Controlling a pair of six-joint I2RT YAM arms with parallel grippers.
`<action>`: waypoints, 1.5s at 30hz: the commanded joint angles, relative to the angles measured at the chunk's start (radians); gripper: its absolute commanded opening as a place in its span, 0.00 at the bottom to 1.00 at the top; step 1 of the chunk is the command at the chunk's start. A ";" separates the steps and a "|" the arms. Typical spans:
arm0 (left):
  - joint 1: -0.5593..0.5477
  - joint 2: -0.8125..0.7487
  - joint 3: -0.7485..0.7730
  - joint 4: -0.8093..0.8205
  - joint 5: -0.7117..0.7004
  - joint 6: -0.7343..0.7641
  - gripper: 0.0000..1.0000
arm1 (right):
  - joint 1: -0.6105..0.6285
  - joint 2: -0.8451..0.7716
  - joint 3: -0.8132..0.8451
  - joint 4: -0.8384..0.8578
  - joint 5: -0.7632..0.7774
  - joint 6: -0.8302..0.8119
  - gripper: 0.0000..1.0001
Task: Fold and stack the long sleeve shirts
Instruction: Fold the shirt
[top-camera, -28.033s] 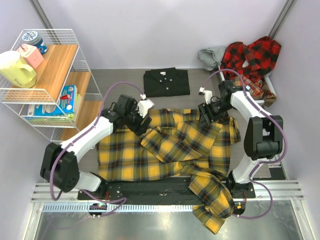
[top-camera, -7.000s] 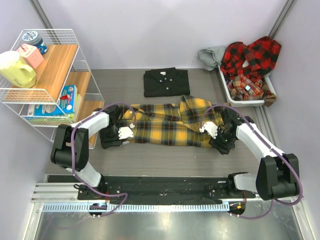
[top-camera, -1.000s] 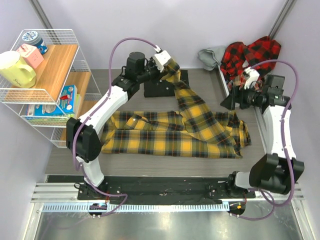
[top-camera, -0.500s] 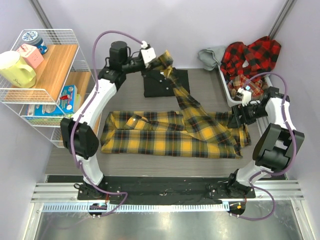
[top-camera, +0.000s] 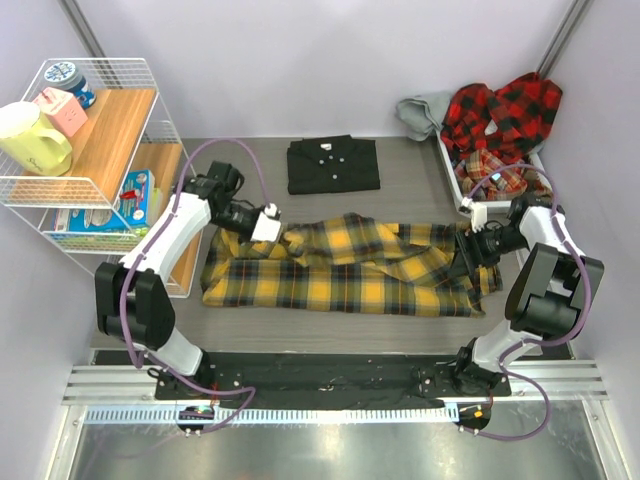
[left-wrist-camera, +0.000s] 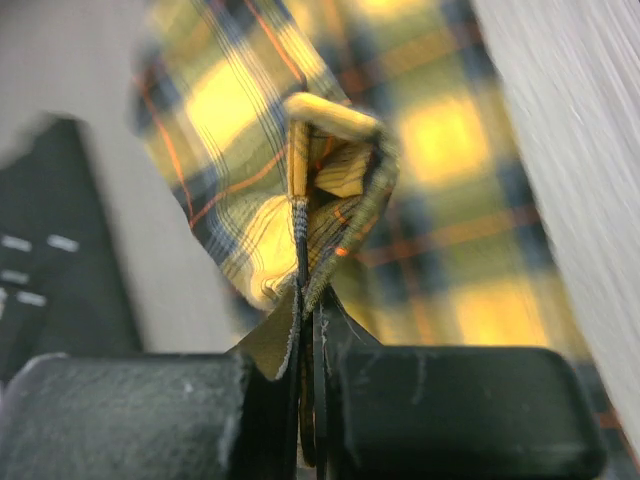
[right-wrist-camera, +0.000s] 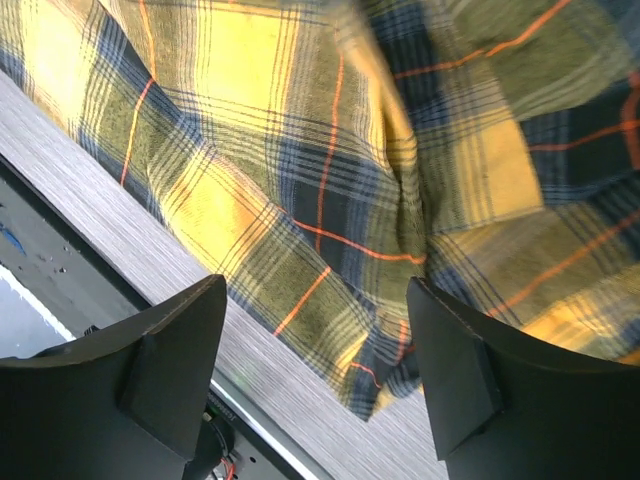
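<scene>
A yellow-and-black plaid shirt (top-camera: 350, 270) lies in a long strip across the table. My left gripper (top-camera: 270, 228) is raised over its left part, shut on a pinched fold of the plaid fabric (left-wrist-camera: 330, 170); the jaws meet with cloth between them (left-wrist-camera: 308, 310). My right gripper (top-camera: 472, 250) hovers open over the shirt's right end, its fingers apart on either side of a plaid corner (right-wrist-camera: 385, 385) with nothing gripped (right-wrist-camera: 315, 370). A folded black shirt (top-camera: 333, 163) lies behind. Red-and-black plaid shirts (top-camera: 505, 110) are heaped at the back right.
A white bin (top-camera: 462, 190) under the red shirts stands at the right. A grey cloth (top-camera: 422, 110) lies beside it. A wire shelf (top-camera: 100, 150) with a mug and boxes stands at the left. The black base rail (top-camera: 330, 375) runs along the front.
My left gripper has swung from high at the back down to the left-middle, bringing the held plaid part over the strip. The right gripper has dropped onto the shirt's right end, its jaws still open.
</scene>
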 joint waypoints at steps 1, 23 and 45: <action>0.049 -0.031 -0.079 -0.135 -0.066 0.310 0.00 | 0.016 -0.008 -0.032 0.032 -0.009 -0.004 0.76; 0.254 -0.002 -0.168 -0.060 -0.260 0.545 0.38 | 0.082 -0.094 0.011 -0.042 -0.062 0.032 0.54; 0.040 0.001 -0.281 0.260 -0.583 -1.006 0.59 | 0.472 -0.008 -0.089 0.385 0.208 0.409 0.43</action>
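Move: The left gripper holds the sleeve end. The folded shirt's left end, where it is laid, is about 11 cm left, 4 cm back and 15 cm below. The bunched middle is 11 cm right, 1 cm ahead; the black shirt 8 cm right, 15 cm ahead. From the right gripper, the sleeve's right-hand stretch lies about 11 cm left, 3 cm ahead and 5 cm below; the shirt's right end is 4 cm right, 2 cm back. Bring the left gripper, sleeve still pinched, about 11 cm left and 10 cm down to the shirt's left end, opening to let go; lift slightly, swing right and back, then lower again leftward, turning counter-clockwise, fingers steeper. Hold the right gripper low, half closing it, then carry it empty some 11 cm left and slightly forward over the sleeve. ##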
